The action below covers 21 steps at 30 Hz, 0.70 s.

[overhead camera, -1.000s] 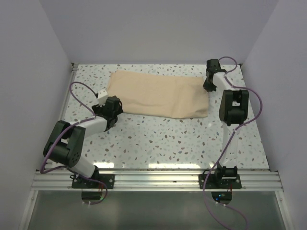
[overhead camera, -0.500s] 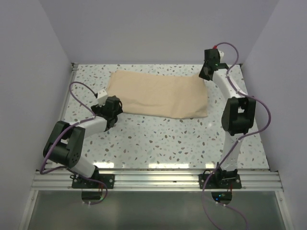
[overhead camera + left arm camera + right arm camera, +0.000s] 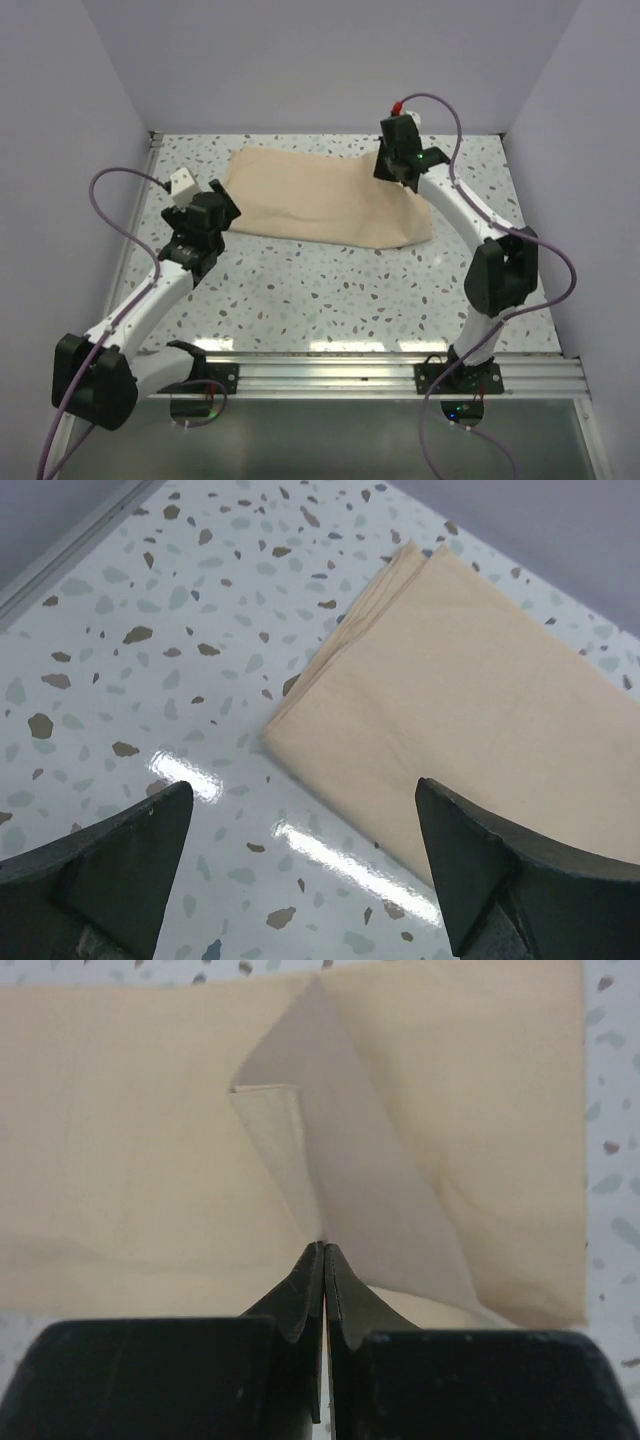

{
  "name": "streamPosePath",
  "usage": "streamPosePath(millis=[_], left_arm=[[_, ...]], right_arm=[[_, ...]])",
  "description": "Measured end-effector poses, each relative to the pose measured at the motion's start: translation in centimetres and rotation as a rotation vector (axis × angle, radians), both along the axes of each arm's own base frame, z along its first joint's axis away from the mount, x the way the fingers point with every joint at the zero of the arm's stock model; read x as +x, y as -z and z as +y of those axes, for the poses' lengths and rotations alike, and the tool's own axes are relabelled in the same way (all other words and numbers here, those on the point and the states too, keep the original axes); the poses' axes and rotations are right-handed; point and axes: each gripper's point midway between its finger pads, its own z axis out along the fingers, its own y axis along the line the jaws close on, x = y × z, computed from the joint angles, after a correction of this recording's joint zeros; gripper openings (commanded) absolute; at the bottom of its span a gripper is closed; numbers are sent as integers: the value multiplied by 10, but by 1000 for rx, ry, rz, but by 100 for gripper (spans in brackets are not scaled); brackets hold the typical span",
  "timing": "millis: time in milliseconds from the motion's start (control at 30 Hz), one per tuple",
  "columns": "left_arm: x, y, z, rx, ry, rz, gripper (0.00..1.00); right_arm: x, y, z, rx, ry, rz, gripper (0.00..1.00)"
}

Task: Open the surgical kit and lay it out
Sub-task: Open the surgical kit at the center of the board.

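Observation:
The surgical kit [image 3: 310,195] is a flat beige cloth bundle lying across the back of the speckled table; no instruments show. My right gripper [image 3: 392,170] hovers above its right part. In the right wrist view, the right gripper [image 3: 324,1248] is shut on the tip of a cloth flap [image 3: 340,1150] that rises in a triangle from the bundle [image 3: 120,1140]. My left gripper [image 3: 210,212] stands open just off the bundle's left end. In the left wrist view, the left gripper [image 3: 302,785] has nothing between its fingers, and the bundle's folded corner [image 3: 470,680] lies ahead of it.
Grey walls [image 3: 60,150] close in the table on three sides. A metal rail [image 3: 330,372] runs along the near edge by the arm bases. Purple cables [image 3: 120,180] loop from both arms. Bare terrazzo table [image 3: 330,290] lies between the bundle and the rail.
My right gripper has risen and swung left from the bundle's right end to above it, drawing a cloth flap up with it. My left arm has stretched out and lifted its gripper, jaws slightly wider.

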Motion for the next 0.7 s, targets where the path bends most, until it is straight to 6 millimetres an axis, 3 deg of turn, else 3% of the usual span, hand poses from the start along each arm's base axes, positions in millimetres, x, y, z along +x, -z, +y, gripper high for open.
streamPosePath(millis=[67, 133, 267, 400, 533, 567, 633, 667, 700], left_arm=[[-5, -25, 2, -18, -1, -54, 98], [-12, -45, 5, -33, -3, -102, 99], [-27, -64, 10, -42, -9, -136, 99], [-38, -69, 13, -46, -9, -129, 99], [-48, -68, 14, -57, -8, -118, 99], [-50, -67, 14, -63, -9, -119, 99], [-56, -64, 14, -68, -6, -117, 99], [-58, -61, 15, -72, -6, -117, 99], [-61, -56, 16, -71, -6, -111, 99]], right_arm=[[-33, 3, 17, 13, -50, 11, 0], [-81, 7, 20, 34, -86, 31, 0], [-164, -6, -12, 120, -63, -5, 0], [-223, -25, -39, 243, -11, -96, 0], [-265, -31, -57, 328, 36, -122, 0], [-271, -31, -59, 339, 43, -124, 8], [-284, -28, -65, 371, 61, -133, 62], [-289, -26, -67, 378, 63, -133, 98], [-292, -24, -67, 380, 54, -133, 98]])
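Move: The kit's top flap is held in the shut right fingers, about 19 cm above the table. The kit's near right corner, which the flap is taken towards, lies some 12 cm back and 13 cm to the right; the kit's middle is 15 cm left and 3 cm ahead, its far right corner about 14 cm ahead and 14 cm right. For the empty left hand that near right corner is roughly 54 cm right, level ahead, 15 cm lower. The lifted flap is drawn back towards the kit's near edge by the right hand, which sweeps quickly some 29 cm towards its base, ending about 7 cm to the right while staying high. The wrist rolls some 20 degrees, left side up, and the fingers open only at the end, by then clear of the cloth. The open left hand meanwhile backs off, up and back about 6 cm each. ##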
